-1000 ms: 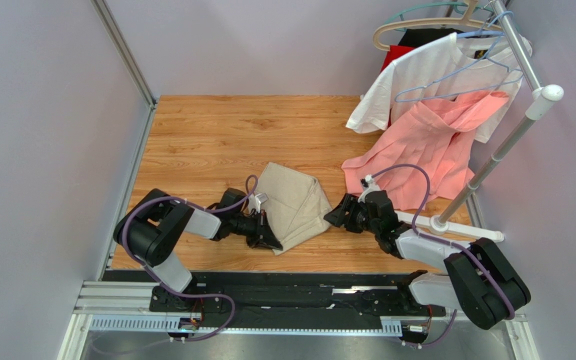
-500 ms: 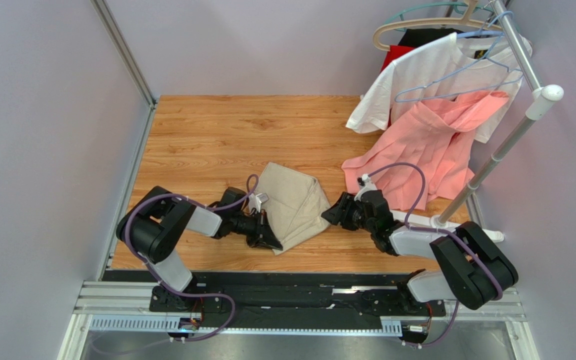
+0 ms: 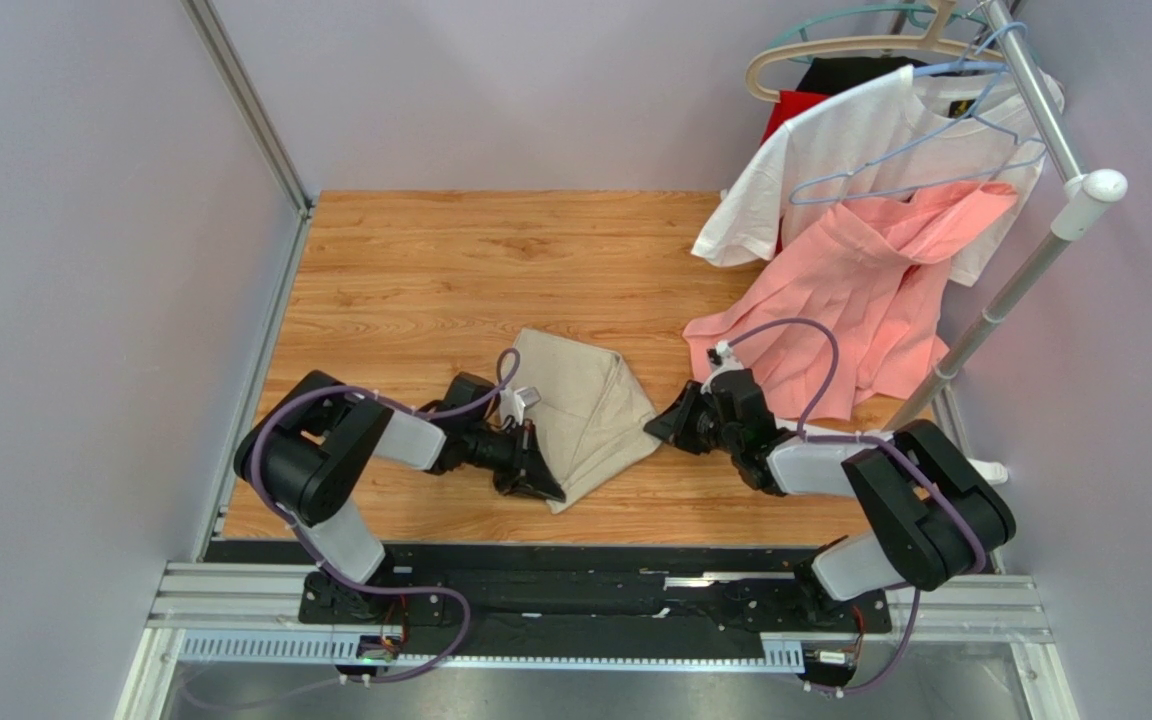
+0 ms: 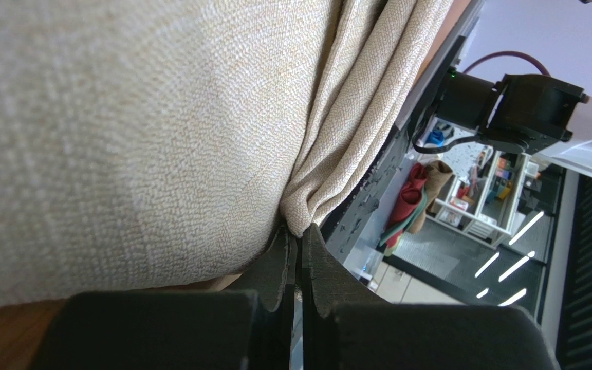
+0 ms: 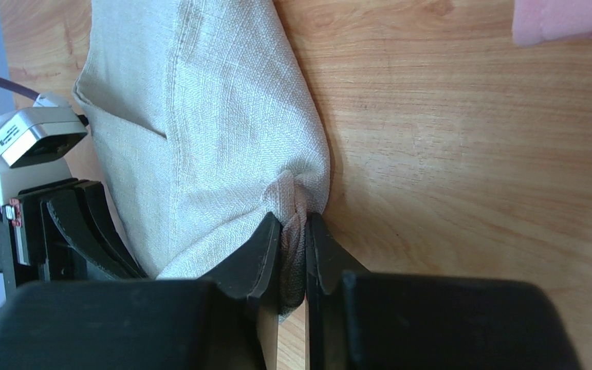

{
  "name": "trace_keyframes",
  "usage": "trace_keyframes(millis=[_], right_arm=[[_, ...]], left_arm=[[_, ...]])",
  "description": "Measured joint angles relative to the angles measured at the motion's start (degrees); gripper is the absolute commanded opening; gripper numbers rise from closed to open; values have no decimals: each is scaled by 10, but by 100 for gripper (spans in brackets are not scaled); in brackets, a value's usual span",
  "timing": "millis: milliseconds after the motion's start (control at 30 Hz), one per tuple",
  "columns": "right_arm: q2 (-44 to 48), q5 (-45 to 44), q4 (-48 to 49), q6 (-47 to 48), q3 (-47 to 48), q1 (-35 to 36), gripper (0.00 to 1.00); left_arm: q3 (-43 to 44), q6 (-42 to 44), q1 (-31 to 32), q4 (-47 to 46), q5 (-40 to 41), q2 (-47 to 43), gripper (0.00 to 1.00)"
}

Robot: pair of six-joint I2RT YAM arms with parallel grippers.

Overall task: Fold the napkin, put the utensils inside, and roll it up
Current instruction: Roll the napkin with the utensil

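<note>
The beige napkin (image 3: 585,408) lies folded on the wooden table (image 3: 432,270) between the two arms. My left gripper (image 3: 542,483) is shut on the napkin's near corner, the cloth (image 4: 199,116) bunched at its fingertips (image 4: 285,248). At the napkin's right corner my right gripper (image 3: 663,426) has its jaws shut on a pinch of cloth (image 5: 199,116), the fabric bunched between its fingers (image 5: 318,239). The utensils are out of view.
A salmon-pink garment (image 3: 853,300) and a white T-shirt (image 3: 838,143) hang from a rack (image 3: 1056,240) at the right, the pink hem resting on the table just behind the right gripper. The side walls stand close on both sides.
My right gripper has moved left to the napkin's right corner and shut on it. The napkin's right edge has shifted slightly. The left arm has not moved.
</note>
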State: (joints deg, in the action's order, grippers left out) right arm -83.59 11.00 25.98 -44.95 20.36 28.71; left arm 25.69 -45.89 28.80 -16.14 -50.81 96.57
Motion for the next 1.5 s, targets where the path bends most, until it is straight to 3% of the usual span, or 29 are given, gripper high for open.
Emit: trace_keyframes(millis=[67, 100, 200, 400, 533, 667, 933, 1167, 1500], right_arm=[[0, -5, -25, -3, 13, 0, 0], [1, -7, -43, -5, 21, 0, 0], [2, -19, -105, -7, 52, 4, 0], [2, -52, -231, -6, 113, 5, 0], [-9, -73, -324, -5, 164, 5, 0], [-26, -98, -407, -4, 218, 5, 0], [-73, -111, -523, -2, 305, 5, 0], [-107, -108, -595, 3, 358, 5, 0], [-150, -86, -637, 12, 405, 3, 0]], left_arm=[[6, 11, 1, 20, 9, -8, 16], [10, 18, 2, 35, 18, -15, 31], [24, 46, 5, 90, 54, -48, 50], [64, 116, 12, 221, 209, -184, 60], [95, 158, 69, 275, 342, -262, 61], [139, 217, 198, 283, 483, -293, 61], [129, 332, 328, 187, 608, -281, 61], [115, 420, 399, 83, 665, -207, 61], [94, 490, 428, -28, 673, -113, 61]])
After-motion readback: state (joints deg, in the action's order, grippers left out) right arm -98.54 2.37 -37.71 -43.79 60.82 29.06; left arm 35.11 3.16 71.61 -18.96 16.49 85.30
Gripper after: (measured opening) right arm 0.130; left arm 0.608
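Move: The rolled right-hand edge of the napkin has its middle about 7 cm to the right of the left hand and 4 cm ahead, at about its height; the left fingers still pinch the napkin's near corner. The right gripper, shut on the roll's other end, is some 11 cm right of the left hand and 10 cm ahead. From the right hand, that edge's middle lies about 6 cm back and 4 cm left, and the pink garment's near-left hem roughly 10 cm ahead and 6 cm right. The napkin's near corner comes free as the left fingers open wide. The left hand goes up about 11 cm and forward, then swings back to the right and sinks about halfway over the rolled edge, wrist rolling some 90 degrees, fingers staying open. The right hand keeps its pinch, drawing its end a little to the right while tilting to point nearly straight down. ##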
